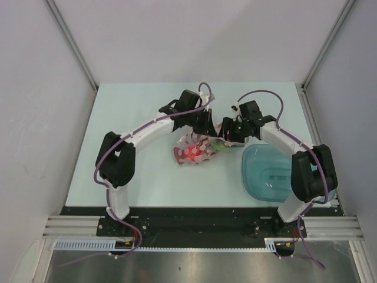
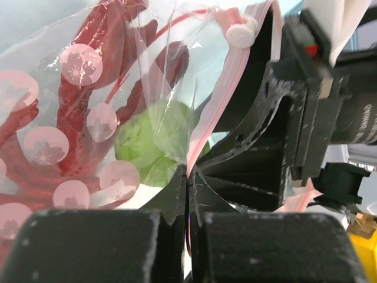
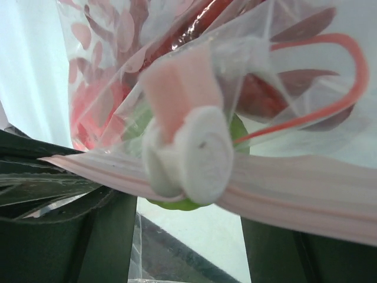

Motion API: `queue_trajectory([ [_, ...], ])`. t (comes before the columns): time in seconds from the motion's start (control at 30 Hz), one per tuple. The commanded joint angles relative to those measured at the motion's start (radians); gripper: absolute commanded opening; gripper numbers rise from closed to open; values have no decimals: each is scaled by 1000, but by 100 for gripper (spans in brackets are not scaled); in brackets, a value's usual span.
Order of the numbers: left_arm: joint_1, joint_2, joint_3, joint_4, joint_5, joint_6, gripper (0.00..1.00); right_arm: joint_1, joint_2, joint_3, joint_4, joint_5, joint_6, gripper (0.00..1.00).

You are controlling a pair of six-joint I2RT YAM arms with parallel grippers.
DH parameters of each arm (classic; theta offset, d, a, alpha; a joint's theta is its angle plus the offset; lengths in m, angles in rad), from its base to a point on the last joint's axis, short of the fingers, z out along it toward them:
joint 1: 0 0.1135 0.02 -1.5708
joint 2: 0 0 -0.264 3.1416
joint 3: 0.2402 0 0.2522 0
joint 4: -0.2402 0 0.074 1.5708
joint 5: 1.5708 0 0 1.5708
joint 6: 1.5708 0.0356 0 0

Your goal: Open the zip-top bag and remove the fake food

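Note:
The zip-top bag [image 1: 191, 154] lies mid-table, clear with pink blossom prints. Through the plastic show a red lobster [image 2: 118, 65] and a lime-green fruit [image 2: 150, 147]. My left gripper [image 2: 188, 177] is shut on the bag's pink zip strip [image 2: 215, 100], just under the white slider [image 2: 241, 32]. My right gripper [image 3: 188, 200] meets it from the other side. Its jaws stand apart, one finger [image 3: 88, 236] on each side of the slider [image 3: 194, 153], and the strip lies across both. Whether they press the slider is unclear. In the top view both grippers [image 1: 206, 131] [image 1: 228, 137] crowd the bag's far right end.
A translucent teal tray [image 1: 253, 177] sits to the right of the bag, beside the right arm's base. Grey walls close the table at the back and on both sides.

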Motion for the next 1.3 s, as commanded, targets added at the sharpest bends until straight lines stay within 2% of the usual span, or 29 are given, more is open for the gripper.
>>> queue_trajectory([
  [0.0, -9, -80, -26, -17, 42, 37, 0, -13, -63, 119, -49, 81, -8, 23],
  [0.17, -24, -77, -16, -17, 78, 31, 0, 9, -49, 194, -125, 219, -34, 23],
  [0.37, -46, -72, 42, -48, 103, 48, 0, 9, 12, 194, -135, 215, 17, 23],
  [0.47, -61, -72, 62, -72, 80, 63, 0, 21, 43, 217, -130, 246, 43, 23],
  [0.63, -84, -79, 77, -140, 5, 129, 0, 26, 83, 329, -253, 282, 101, 22],
  [0.7, -86, -85, 68, -153, -24, 147, 0, 23, 66, 349, -289, 282, 104, 22],
  [0.97, -84, -91, 57, -175, -78, 172, 0, -36, -49, 352, -374, 60, 100, 20],
  [1.13, -60, -100, 37, -175, -92, 166, 0, -42, -147, 351, -435, 57, 43, 19],
  [1.23, -44, -91, 45, -158, -87, 140, 0, -54, -219, 343, -551, 133, -5, 19],
  [1.27, -43, -89, 51, -158, -92, 137, 0, -60, -241, 335, -575, 200, -23, 20],
])
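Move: Inside the bag, the right fingers already grip the green food. The teal tray it would go to has its middle some 26 cm to the right, 7 cm back and 8 cm below this hand; the red round food still bagged lies about 10 cm to the left, 2 cm back and 6 cm down. From the left hand, pinching the bag's zip edge, the green food is roughly 3 cm right, level fore and aft, and 5 cm lower. Drawing the held green food out through the bag's mouth, the right hand first works upward, forward and right by a few centimetres, then lifts steeply while pulling back, ending about 10 cm higher and 3 cm farther right, grip unchanged. The shut left fingers keep pinching the zip edge, rising a little, then sinking again while drawing back about 3 cm. ##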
